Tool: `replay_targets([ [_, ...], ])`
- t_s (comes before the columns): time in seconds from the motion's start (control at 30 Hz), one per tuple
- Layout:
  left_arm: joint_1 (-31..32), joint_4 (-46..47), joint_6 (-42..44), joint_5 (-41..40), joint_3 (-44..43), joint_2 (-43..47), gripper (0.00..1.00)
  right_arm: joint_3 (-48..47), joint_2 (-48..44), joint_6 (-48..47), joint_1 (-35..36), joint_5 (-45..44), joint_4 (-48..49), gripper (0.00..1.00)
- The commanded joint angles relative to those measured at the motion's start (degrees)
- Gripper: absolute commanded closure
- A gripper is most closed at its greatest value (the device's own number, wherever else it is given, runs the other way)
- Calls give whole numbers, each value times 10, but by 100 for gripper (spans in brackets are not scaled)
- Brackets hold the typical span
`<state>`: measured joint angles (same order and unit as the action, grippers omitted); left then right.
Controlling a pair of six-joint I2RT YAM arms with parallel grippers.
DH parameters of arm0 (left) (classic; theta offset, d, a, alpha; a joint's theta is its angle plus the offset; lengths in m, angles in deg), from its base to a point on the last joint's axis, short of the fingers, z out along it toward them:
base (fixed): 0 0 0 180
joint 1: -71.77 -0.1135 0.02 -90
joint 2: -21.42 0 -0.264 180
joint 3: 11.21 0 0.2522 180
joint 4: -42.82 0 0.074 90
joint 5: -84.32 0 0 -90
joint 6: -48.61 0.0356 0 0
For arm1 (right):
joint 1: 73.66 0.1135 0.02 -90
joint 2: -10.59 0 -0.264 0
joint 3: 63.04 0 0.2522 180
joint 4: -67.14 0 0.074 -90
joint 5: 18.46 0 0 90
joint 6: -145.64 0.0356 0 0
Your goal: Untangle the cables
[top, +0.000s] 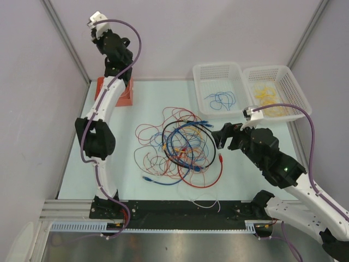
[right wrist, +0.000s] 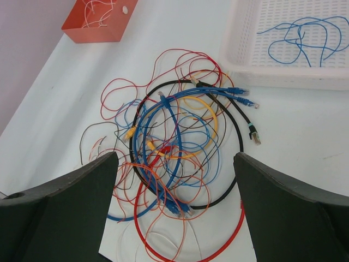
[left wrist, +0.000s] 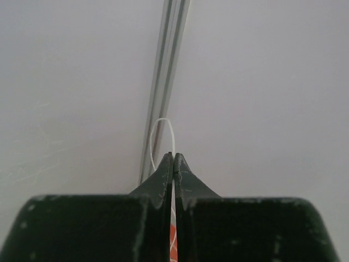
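Note:
The cables (top: 180, 144) lie as one loose tangle in the middle of the table: red, blue, orange, yellow and black loops, some with plug ends. In the right wrist view the tangle (right wrist: 174, 136) lies just ahead of my right gripper (right wrist: 175, 158). That gripper (top: 221, 136) is open and hovers at the tangle's right edge, holding nothing. My left gripper (left wrist: 174, 155) is raised high at the back left and faces the wall corner. It is shut on a thin white wire (left wrist: 163, 123) that loops up above its tips.
An orange box (top: 117, 93) holding white wires (right wrist: 98, 13) stands at the back left, below the left gripper. Two white baskets stand at the back right. One (top: 215, 65) holds blue cable (top: 221, 100); the other (top: 267, 69) holds yellow cables (top: 267, 98).

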<state>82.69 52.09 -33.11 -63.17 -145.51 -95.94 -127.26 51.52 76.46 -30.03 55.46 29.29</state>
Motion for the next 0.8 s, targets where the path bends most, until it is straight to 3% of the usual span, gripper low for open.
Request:
replay_targets([
  [0.0, 1, 76, 43, -70, 62, 16, 100, 2, -2, -9, -3, -11, 23, 7],
  [0.23, 2, 95, -12, -183, 140, 19, 100, 4, 0, -8, -2, -8, 22, 8],
  [0.4, 2, 112, -13, -227, 149, 14, 100, 4, 2, -6, -2, -6, 22, 7],
  [0.77, 27, 25, -122, -234, 208, 22, 100, 13, 1, -3, -3, 3, 31, 8],
])
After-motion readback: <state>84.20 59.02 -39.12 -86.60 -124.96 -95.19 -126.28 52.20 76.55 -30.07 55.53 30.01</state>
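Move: The left hand, holding the white cable high up, is almost directly over the red box: the box's middle is about level with it forward and back, some 2 cm to its left and 42 cm below. The cable tangle lies about 29 cm back and 31 cm to its right, and the left white basket about level with the box, some 53 cm to the hand's right. From the right hand, the red box is roughly 32 cm ahead, 51 cm left and 25 cm below. The left hand, fingers still shut on the white cable, comes down some 14 cm towards the red box to lower the cable, quickly for the first 10 cm, then almost levelling off before sinking again. As it sinks it draws back about 4 cm, edging a little left and then slightly right again, while the wrist swings about 20 degrees counter-clockwise so the fingers point more to the robot's left. ##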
